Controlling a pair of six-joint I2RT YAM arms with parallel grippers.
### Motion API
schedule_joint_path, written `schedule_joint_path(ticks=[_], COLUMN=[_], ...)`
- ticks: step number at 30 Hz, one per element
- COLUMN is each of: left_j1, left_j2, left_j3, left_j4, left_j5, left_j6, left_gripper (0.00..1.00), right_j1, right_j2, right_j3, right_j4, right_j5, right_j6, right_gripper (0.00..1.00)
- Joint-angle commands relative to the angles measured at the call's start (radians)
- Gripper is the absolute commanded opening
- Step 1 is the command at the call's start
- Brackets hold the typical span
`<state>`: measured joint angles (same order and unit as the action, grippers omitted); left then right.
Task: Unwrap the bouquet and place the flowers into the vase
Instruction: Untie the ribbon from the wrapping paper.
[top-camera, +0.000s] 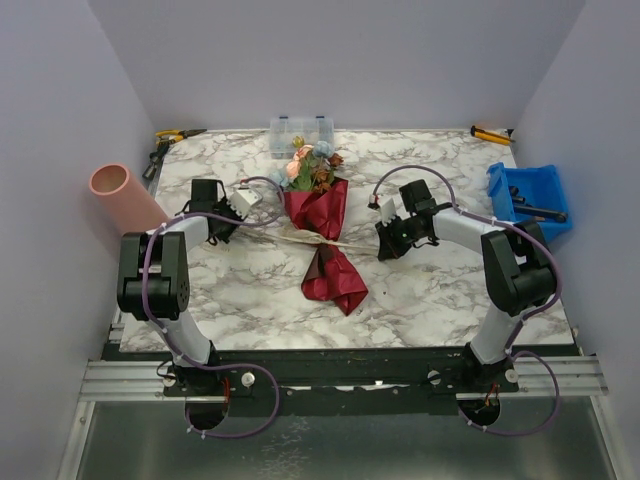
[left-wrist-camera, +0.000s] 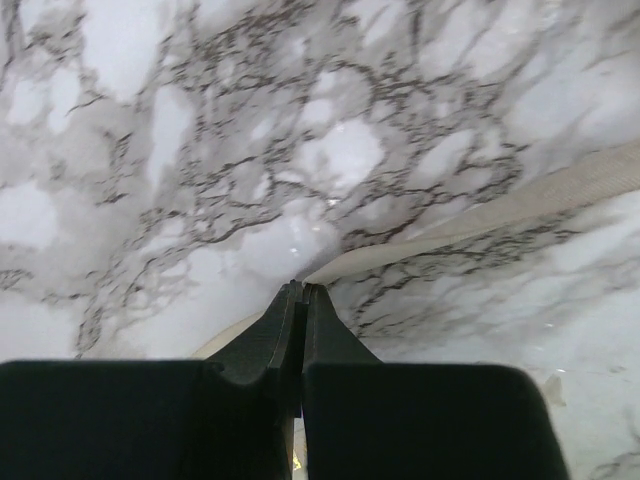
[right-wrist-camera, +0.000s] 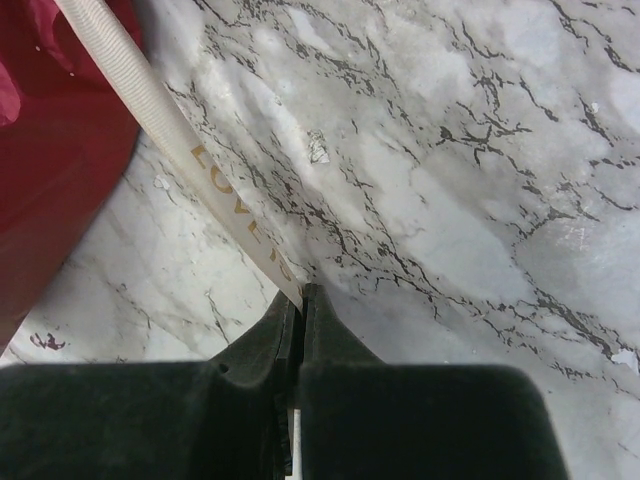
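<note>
The bouquet lies mid-table, its dark maroon wrap fanning out toward the near edge. The flowers in pink, blue and orange stick out at its far end. A beige ribbon crosses the wrap. My left gripper is down at the table left of the bouquet, shut on one end of the ribbon. My right gripper is to the right of the bouquet, shut on the other end of the ribbon, which has gold lettering. The salmon-pink vase stands at the table's left edge.
A clear plastic box stands behind the flowers. A blue bin with dark tools sits at the right edge. Yellow-handled tools lie at the back left and back right corners. White walls close in three sides.
</note>
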<state>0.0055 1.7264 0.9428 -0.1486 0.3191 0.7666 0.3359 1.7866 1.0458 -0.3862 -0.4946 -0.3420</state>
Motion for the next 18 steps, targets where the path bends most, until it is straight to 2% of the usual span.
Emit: schedule_joint_path(ticks=[1,6,11,18], left_j1=[0.031,0.04,0.044,0.046], left_j2=[0.046,0.073,0.089,0.117], left_j3=[0.003,0.018,0.025,0.036], left_j4=[0.078,0.091,0.096,0.109], left_j5=[-0.152,-0.183,-0.194,-0.23], left_j6=[-0.025,-0.036,-0.051,-0.053], left_gripper=[0.0,0.0,0.0,0.0], right_j1=[-0.013,-0.038,-0.069,-0.105], right_j2=[0.004,-0.017,-0.124,-0.213], right_j3=[0.026,0.028,-0.003,-0.027], right_j4=[-0.043,-0.045,0.023,0.102], right_j5=[0.009,0.005,-0.014,0.049], right_j6=[-0.015,-0.014,0.015,0.082], right_gripper=[0.0,0.01,0.01,0.01])
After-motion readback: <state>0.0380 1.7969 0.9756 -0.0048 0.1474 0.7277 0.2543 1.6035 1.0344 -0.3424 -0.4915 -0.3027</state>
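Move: Both hands hold ribbon ends, nearly level with the ribbon knot. It lies about 20 cm right of the left hand and 4 cm back, and 12 cm left of the right hand and 3 cm forward. The flowers are some 18 cm beyond the knot and 3 cm left of it; the paper's tail end is about 10 cm back and 2 cm right of it. The vase stands roughly 17 cm left of the left hand, 2 cm back. Each hand keeps its ribbon end pinched in shut fingers and draws it away from the knot. The left pulls low, left and forward about 5 cm, slowing and turning some 10 degrees counter-clockwise. The right barely moves at first, then lifts its end quickly, 6 or 7 cm up, going forward and a little right, its fingers tipping outward. ##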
